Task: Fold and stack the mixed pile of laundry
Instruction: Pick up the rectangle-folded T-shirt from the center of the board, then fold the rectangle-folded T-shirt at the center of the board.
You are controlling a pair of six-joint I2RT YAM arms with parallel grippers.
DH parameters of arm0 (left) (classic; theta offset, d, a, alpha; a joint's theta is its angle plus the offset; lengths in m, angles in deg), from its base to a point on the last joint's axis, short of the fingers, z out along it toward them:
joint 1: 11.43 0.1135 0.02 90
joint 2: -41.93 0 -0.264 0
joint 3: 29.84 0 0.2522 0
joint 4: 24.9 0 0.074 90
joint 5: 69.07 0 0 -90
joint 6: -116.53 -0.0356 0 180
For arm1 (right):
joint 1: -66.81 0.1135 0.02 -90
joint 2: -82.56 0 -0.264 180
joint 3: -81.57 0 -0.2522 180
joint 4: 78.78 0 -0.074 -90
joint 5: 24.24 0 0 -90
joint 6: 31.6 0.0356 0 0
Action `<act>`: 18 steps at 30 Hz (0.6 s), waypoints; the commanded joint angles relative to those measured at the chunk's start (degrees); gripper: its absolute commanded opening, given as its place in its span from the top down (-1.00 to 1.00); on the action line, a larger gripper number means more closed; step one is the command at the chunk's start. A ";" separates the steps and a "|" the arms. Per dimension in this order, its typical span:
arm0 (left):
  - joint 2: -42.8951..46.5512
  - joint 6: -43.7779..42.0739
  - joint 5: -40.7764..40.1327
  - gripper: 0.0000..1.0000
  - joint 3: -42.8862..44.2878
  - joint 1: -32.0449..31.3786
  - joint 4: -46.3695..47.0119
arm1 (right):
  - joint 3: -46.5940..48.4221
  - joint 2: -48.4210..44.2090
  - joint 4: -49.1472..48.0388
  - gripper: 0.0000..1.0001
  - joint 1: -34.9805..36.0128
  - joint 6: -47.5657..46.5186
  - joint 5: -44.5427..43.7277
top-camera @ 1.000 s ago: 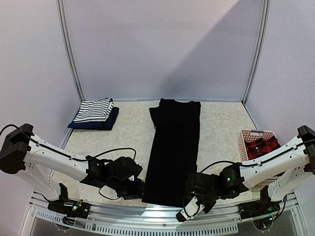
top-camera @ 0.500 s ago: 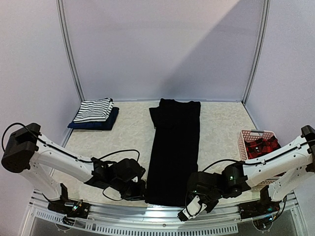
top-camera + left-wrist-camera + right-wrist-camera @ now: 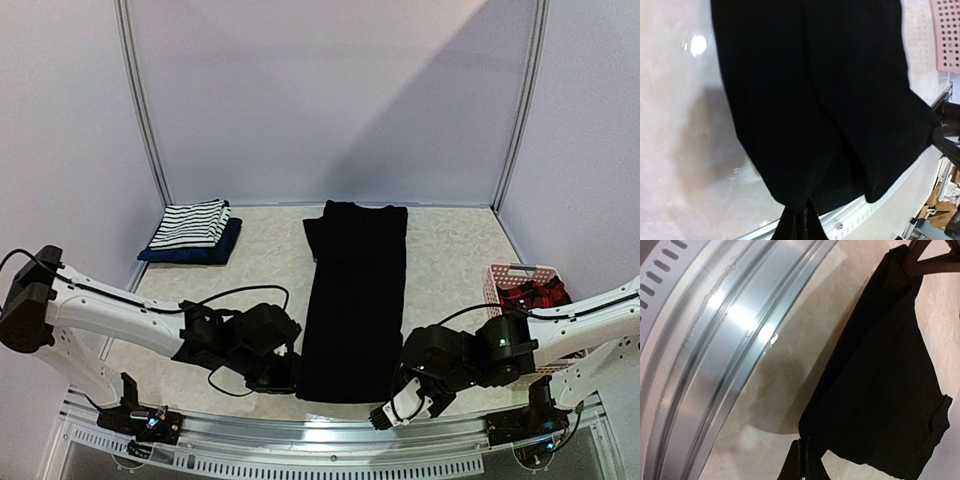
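Observation:
A large black shirt (image 3: 355,290) lies as a long strip down the middle of the table, with its near hem raised a little off the surface. My left gripper (image 3: 291,378) is shut on the hem's near left corner, and the wrist view shows the black shirt (image 3: 815,100) hanging from the left gripper (image 3: 802,220). My right gripper (image 3: 404,386) is shut on the near right corner, where the black shirt (image 3: 880,390) runs out of the closed right gripper (image 3: 804,460). A folded black-and-white striped tank top (image 3: 190,223) rests on a folded navy piece (image 3: 190,255) at the back left.
A pink slotted basket (image 3: 515,271) at the right edge holds a red-black plaid shirt (image 3: 530,297); the basket (image 3: 945,35) also shows in the left wrist view. A metal rail (image 3: 320,440) runs along the table's near edge, close under both grippers.
My left gripper has closed on the shirt's near left corner. Both grippers have drawn the near hem up and slightly away from the front rail; the right arm has shifted right.

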 commanded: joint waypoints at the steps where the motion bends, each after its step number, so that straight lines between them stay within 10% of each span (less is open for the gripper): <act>1: 2.47 -5.28 -5.77 1.00 4.53 0.49 -9.34 | 1.16 -4.12 5.09 0.99 -3.58 0.70 -2.88; 18: -7.00 -19.55 -12.51 1.00 19.46 9.90 -13.58 | 2.17 -8.07 -3.77 1.00 -18.41 -0.65 -10.30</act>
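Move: The near hem of the long-folded black T-shirt is already pinched at its corners, one per hand. The lying T-shirt's middle is about 25 cm ahead of the left hand, 14 cm right and 4 cm down; from the right hand it is 27 cm ahead, 7 cm left and 6 cm down. Its collar end lies some 30 cm beyond that middle and 4 cm farther right. The folded stack sits roughly 44 cm ahead and 29 cm left of the left hand. The black T-shirt's near hem, still pinched between both grippers' shut fingers, is carried forward and upward over the lying part towards the collar end, each hand travelling about 8 cm out and 5 cm or so up, the right one drifting 3 cm rightward too. The left fingertips swing forward some 15 degrees, while the right wrist turns clockwise. ##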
